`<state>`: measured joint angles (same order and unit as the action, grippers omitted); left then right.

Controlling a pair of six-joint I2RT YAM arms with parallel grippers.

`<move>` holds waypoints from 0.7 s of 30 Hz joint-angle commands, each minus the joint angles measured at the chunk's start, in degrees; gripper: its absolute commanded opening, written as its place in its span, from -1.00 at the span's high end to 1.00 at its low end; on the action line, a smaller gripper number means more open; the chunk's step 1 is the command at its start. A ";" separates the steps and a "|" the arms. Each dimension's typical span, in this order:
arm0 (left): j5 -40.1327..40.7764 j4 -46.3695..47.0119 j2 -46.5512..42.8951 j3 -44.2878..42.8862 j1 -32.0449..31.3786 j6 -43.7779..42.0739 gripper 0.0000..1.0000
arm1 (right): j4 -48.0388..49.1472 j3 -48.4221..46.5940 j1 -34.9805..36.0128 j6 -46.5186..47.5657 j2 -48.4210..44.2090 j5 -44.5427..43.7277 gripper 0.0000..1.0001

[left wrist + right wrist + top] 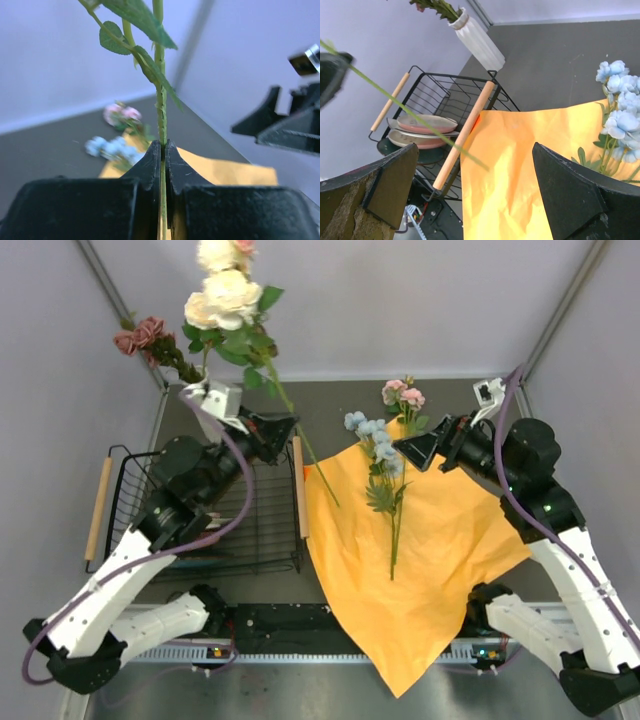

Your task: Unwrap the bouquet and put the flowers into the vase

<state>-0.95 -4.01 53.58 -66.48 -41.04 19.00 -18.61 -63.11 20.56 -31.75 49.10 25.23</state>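
My left gripper (283, 436) is shut on the green stem (161, 107) of a cream rose spray (226, 295), held up over the dish rack; the stem's lower end slants down to the orange wrap (430, 540). That wrap lies unfolded flat on the table. On it lie pale blue flowers (374, 438) and pink roses (403, 393). The white ribbed vase (479, 41) stands behind the rack with leafy stems in it, and mauve roses (141, 335) rise there. My right gripper (415, 450) hovers open and empty over the wrap's top edge, close to the blue flowers (620, 117).
A black wire dish rack (262, 530) with wooden handles (464, 134) sits left of the wrap and holds plates (422, 125). The wrap's lower corner hangs past the near table edge, over the arm bases.
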 commanded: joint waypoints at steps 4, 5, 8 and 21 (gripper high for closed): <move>16.79 -6.09 -1.56 -10.93 9.99 -14.96 1.00 | -0.81 -0.17 0.18 0.55 0.11 -2.38 -0.96; 16.08 -6.27 -1.46 -11.48 12.27 -14.70 1.00 | -0.73 -0.17 0.19 0.55 0.20 -2.38 -0.96; 18.34 1.33 -2.78 -9.73 18.00 -15.66 1.00 | -0.72 0.01 0.10 0.63 0.38 -2.38 -0.96; 35.67 34.92 5.65 -4.54 26.44 -34.29 1.00 | -1.60 2.82 0.19 0.46 -0.32 -2.47 -0.96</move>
<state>28.36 14.72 57.06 -73.45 -17.56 -6.94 -20.69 -60.75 20.56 -31.64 49.78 23.40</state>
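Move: The left hand already grips the stem of the tall white roses. From it, the vase stands about 32 cm ahead and 27 cm to the left, its middle some 31 cm lower. The pink roses already in the vase are roughly 33 cm ahead and 36 cm left of the hand; the cream roses there are 33 cm ahead, 18 cm left. The wire basket lies level with the hand, 23 cm left and far below. From the right hand the vase is some 33 cm ahead and 50 cm left. Sweep the left gripper about 23 cm to the left, rising some 10 cm and easing forward towards the vase, fingers kept shut on the rose stem. Turn the wrist counter-clockwise some 60 degrees as you go, tipping the fingers upward, to face the vase. Let the empty, open right gripper sink about 3 cm late on. ##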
